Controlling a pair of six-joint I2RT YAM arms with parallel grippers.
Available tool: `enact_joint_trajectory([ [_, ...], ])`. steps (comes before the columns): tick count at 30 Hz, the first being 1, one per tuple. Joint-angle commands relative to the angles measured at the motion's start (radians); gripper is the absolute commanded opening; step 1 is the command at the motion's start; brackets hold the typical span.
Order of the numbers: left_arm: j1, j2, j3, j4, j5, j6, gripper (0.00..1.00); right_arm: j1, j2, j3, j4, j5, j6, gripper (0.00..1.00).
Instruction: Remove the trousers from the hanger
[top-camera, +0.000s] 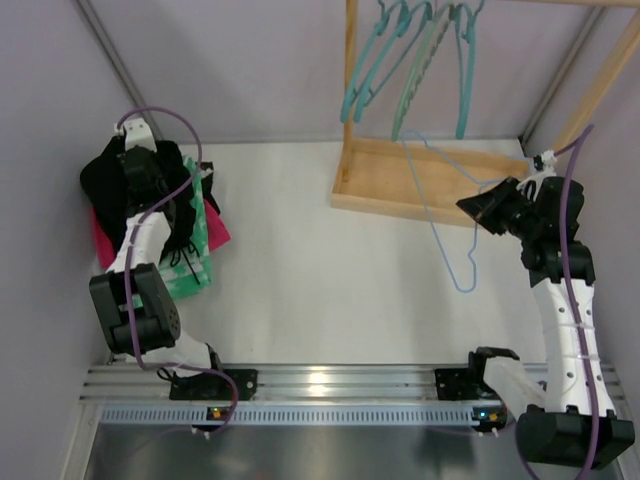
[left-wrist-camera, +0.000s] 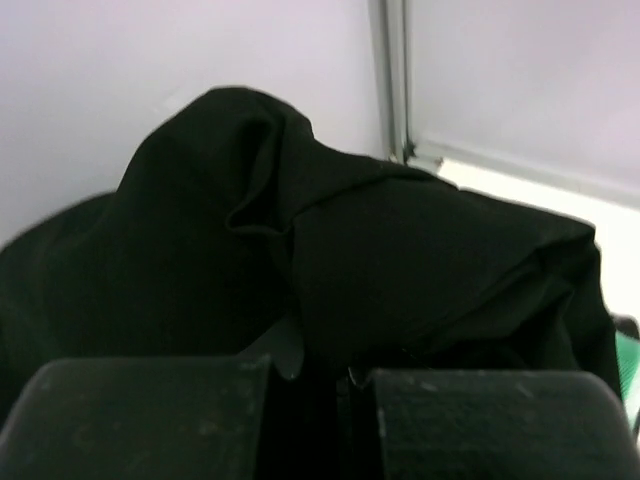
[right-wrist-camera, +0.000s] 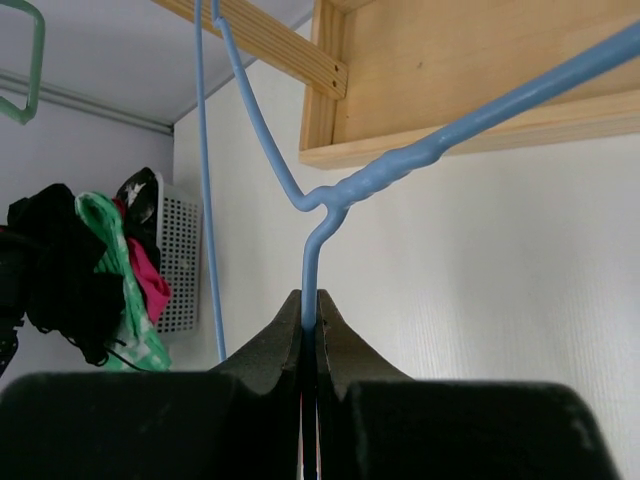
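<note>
The black trousers (top-camera: 97, 178) lie bunched at the far left on a pile of cloths and fill the left wrist view (left-wrist-camera: 380, 260). My left gripper (top-camera: 140, 160) sits on them, and its jaws (left-wrist-camera: 318, 365) are nearly closed with black cloth between them. The light-blue wire hanger (top-camera: 433, 218) is bare and hangs tilted beside the wooden rack. My right gripper (top-camera: 467, 208) is shut on its wire stem (right-wrist-camera: 310, 270) just below the twisted neck.
A wooden rack with a base tray (top-camera: 400, 180) stands at the back and carries several teal plastic hangers (top-camera: 400, 50). A pink cloth (top-camera: 215, 230) and a green-and-white cloth (top-camera: 195, 262) lie under the left arm. A white perforated basket (right-wrist-camera: 180, 260) stands by the pile. Walls close both sides.
</note>
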Motion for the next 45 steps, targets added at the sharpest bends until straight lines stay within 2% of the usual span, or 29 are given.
enact_joint_trajectory([
  [1, 0.011, 0.05, -0.028, 0.023, 0.074, -0.033, 0.0, 0.014, -0.008, 0.077, -0.028, 0.012, -0.045, 0.0],
  [2, 0.013, 0.05, -0.027, 0.011, 0.085, -0.034, 0.0, 0.014, -0.013, 0.091, -0.033, 0.02, -0.049, 0.0],
  [5, 0.021, 0.027, -0.024, -0.04, 0.132, -0.036, 0.09, 0.014, -0.022, 0.112, -0.048, 0.037, -0.066, 0.0],
  [8, 0.021, -0.013, 0.008, -0.126, 0.198, -0.036, 0.29, 0.012, -0.027, 0.122, -0.057, 0.046, -0.066, 0.0],
  [9, 0.021, -0.025, 0.019, -0.182, 0.213, -0.036, 0.39, 0.012, -0.031, 0.123, -0.057, 0.048, -0.065, 0.0],
  [12, 0.021, -0.073, 0.051, -0.244, 0.246, -0.051, 0.49, 0.012, -0.038, 0.123, -0.059, 0.052, -0.066, 0.0],
  [15, 0.021, -0.113, 0.084, -0.337, 0.259, -0.056, 0.64, 0.011, -0.044, 0.128, -0.065, 0.055, -0.065, 0.0],
  [16, 0.021, -0.125, 0.09, -0.368, 0.27, -0.051, 0.7, 0.012, -0.047, 0.129, -0.065, 0.057, -0.066, 0.0],
  [17, 0.021, -0.137, 0.1, -0.377, 0.275, -0.045, 0.86, 0.011, -0.048, 0.135, -0.064, 0.06, -0.068, 0.0],
  [19, 0.021, -0.177, 0.116, -0.393, 0.313, -0.04, 0.98, 0.009, -0.051, 0.146, -0.071, 0.063, -0.076, 0.0],
  [29, 0.016, -0.288, 0.263, -0.535, 0.41, -0.042, 0.98, 0.002, -0.076, 0.168, -0.12, 0.114, -0.091, 0.0],
  [32, -0.019, -0.306, 0.303, -0.592, 0.419, -0.014, 0.98, 0.0, -0.082, 0.19, -0.155, 0.133, -0.1, 0.0],
  [34, -0.1, -0.314, 0.314, -0.628, 0.39, 0.05, 0.98, 0.0, -0.084, 0.219, -0.174, 0.153, -0.109, 0.0],
  [35, -0.138, -0.326, 0.311, -0.634, 0.322, 0.082, 0.98, 0.0, -0.084, 0.233, -0.197, 0.179, -0.118, 0.0],
  [38, -0.393, -0.348, 0.286, -0.641, 0.199, 0.168, 0.98, -0.001, -0.068, 0.289, -0.235, 0.231, -0.134, 0.0],
  [39, -0.431, -0.349, 0.282, -0.644, 0.191, 0.173, 0.98, -0.001, -0.061, 0.308, -0.252, 0.255, -0.138, 0.0],
  [41, -0.476, -0.343, 0.292, -0.672, 0.23, 0.138, 0.98, -0.001, -0.036, 0.379, -0.312, 0.331, -0.17, 0.0],
  [45, -0.489, -0.326, 0.305, -0.709, 0.275, 0.096, 0.98, -0.001, -0.002, 0.43, -0.344, 0.429, -0.25, 0.0],
])
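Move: Over the clothes pile, the left hand holds the black trousers; the pile's middle lies roughly 8 cm back, 3 cm to its right and 15 cm below, and the pink cloth's bare end about 10 cm back, 17 cm right and 19 cm below. The right hand has the blue hanger; the rail's free stretch is some 18 cm ahead, 6 cm right and 30 cm above, the nearest teal hanger about 18 cm ahead, 7 cm left and 20 cm up. Sinking 3 cm at the pile, the left hand opens wide and lets go of the black trousers, eases back while rising well clear of them, then swings quickly right, about 25 cm in all, turning some 45 degrees clockwise. The right hand keeps its pinch on the blue hanger and lifts it about 9 cm, drifting right and slightly back, most of it late. ##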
